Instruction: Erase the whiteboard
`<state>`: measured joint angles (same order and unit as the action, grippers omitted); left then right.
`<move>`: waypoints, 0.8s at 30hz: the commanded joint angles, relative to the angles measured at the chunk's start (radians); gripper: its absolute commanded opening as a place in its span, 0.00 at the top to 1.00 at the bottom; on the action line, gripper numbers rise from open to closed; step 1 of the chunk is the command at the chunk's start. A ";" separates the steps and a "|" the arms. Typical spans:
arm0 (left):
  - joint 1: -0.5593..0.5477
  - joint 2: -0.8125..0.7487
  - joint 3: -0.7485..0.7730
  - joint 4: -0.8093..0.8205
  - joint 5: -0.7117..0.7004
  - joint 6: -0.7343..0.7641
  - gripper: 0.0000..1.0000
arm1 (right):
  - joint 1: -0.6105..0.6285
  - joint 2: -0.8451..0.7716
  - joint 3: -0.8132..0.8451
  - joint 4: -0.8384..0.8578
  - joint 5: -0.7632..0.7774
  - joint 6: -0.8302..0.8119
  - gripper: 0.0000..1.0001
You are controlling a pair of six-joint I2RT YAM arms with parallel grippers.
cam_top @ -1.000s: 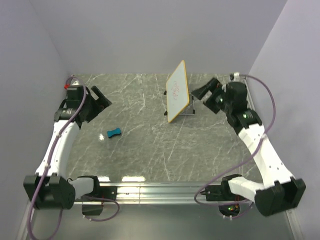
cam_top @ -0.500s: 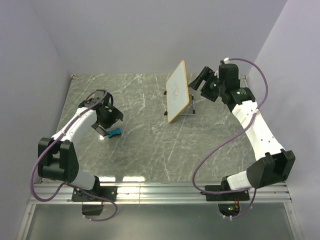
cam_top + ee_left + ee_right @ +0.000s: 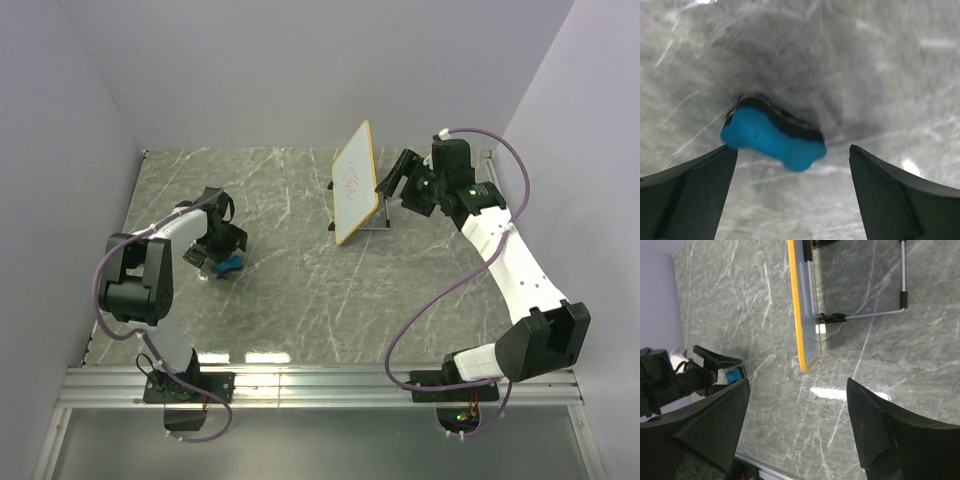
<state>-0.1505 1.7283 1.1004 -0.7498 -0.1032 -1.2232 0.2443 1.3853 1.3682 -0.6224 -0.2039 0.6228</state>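
The whiteboard (image 3: 354, 184) stands tilted on its thin metal stand (image 3: 867, 315) at the back middle of the table, with faint reddish scribbles on its face. In the right wrist view I see its yellow rim (image 3: 796, 305) edge-on. My right gripper (image 3: 390, 183) hangs open just behind the board's right edge, nothing between its fingers (image 3: 715, 425). A blue bone-shaped eraser (image 3: 232, 264) lies on the table at the left. My left gripper (image 3: 792, 150) is open and low over it, the eraser (image 3: 772, 137) lying just ahead between the fingertips, unheld.
The grey marble tabletop (image 3: 300, 290) is walled by pale lilac panels at the back and both sides. An aluminium rail (image 3: 320, 382) runs along the near edge. The left gripper (image 3: 715, 360) and eraser (image 3: 734, 374) also show in the right wrist view.
My left arm came down over the blue eraser. My right arm barely moved, still close behind the whiteboard.
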 commanded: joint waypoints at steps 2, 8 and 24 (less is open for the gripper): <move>0.014 0.046 0.047 0.033 0.026 -0.179 0.01 | 0.018 -0.031 0.002 0.000 -0.003 -0.040 0.15; 0.040 0.111 0.053 0.078 0.069 -0.139 0.16 | 0.018 -0.003 0.028 0.003 0.021 -0.055 0.15; 0.042 0.201 0.226 0.060 0.135 0.082 1.00 | 0.001 0.210 0.330 -0.036 0.074 -0.080 0.16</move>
<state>-0.0990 1.8885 1.2556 -0.7284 0.0113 -1.1774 0.2535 1.5440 1.6051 -0.6472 -0.1425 0.5556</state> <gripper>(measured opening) 0.370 0.847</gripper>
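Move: The eraser lies just under the left hand's open fingers, about 1 cm ahead, 3 cm to the left and 2 cm below; from this hand the whiteboard's middle is some 18 cm ahead, 33 cm right and 10 cm up. From the right hand, the whiteboard's middle is about 13 cm ahead, 13 cm left and 12 cm below, and the eraser some 3 cm back, 44 cm left and 24 cm below. Left fingers close on the eraser, then shift forward about 3 cm, low; right hand moves forward 5 cm, rising. ##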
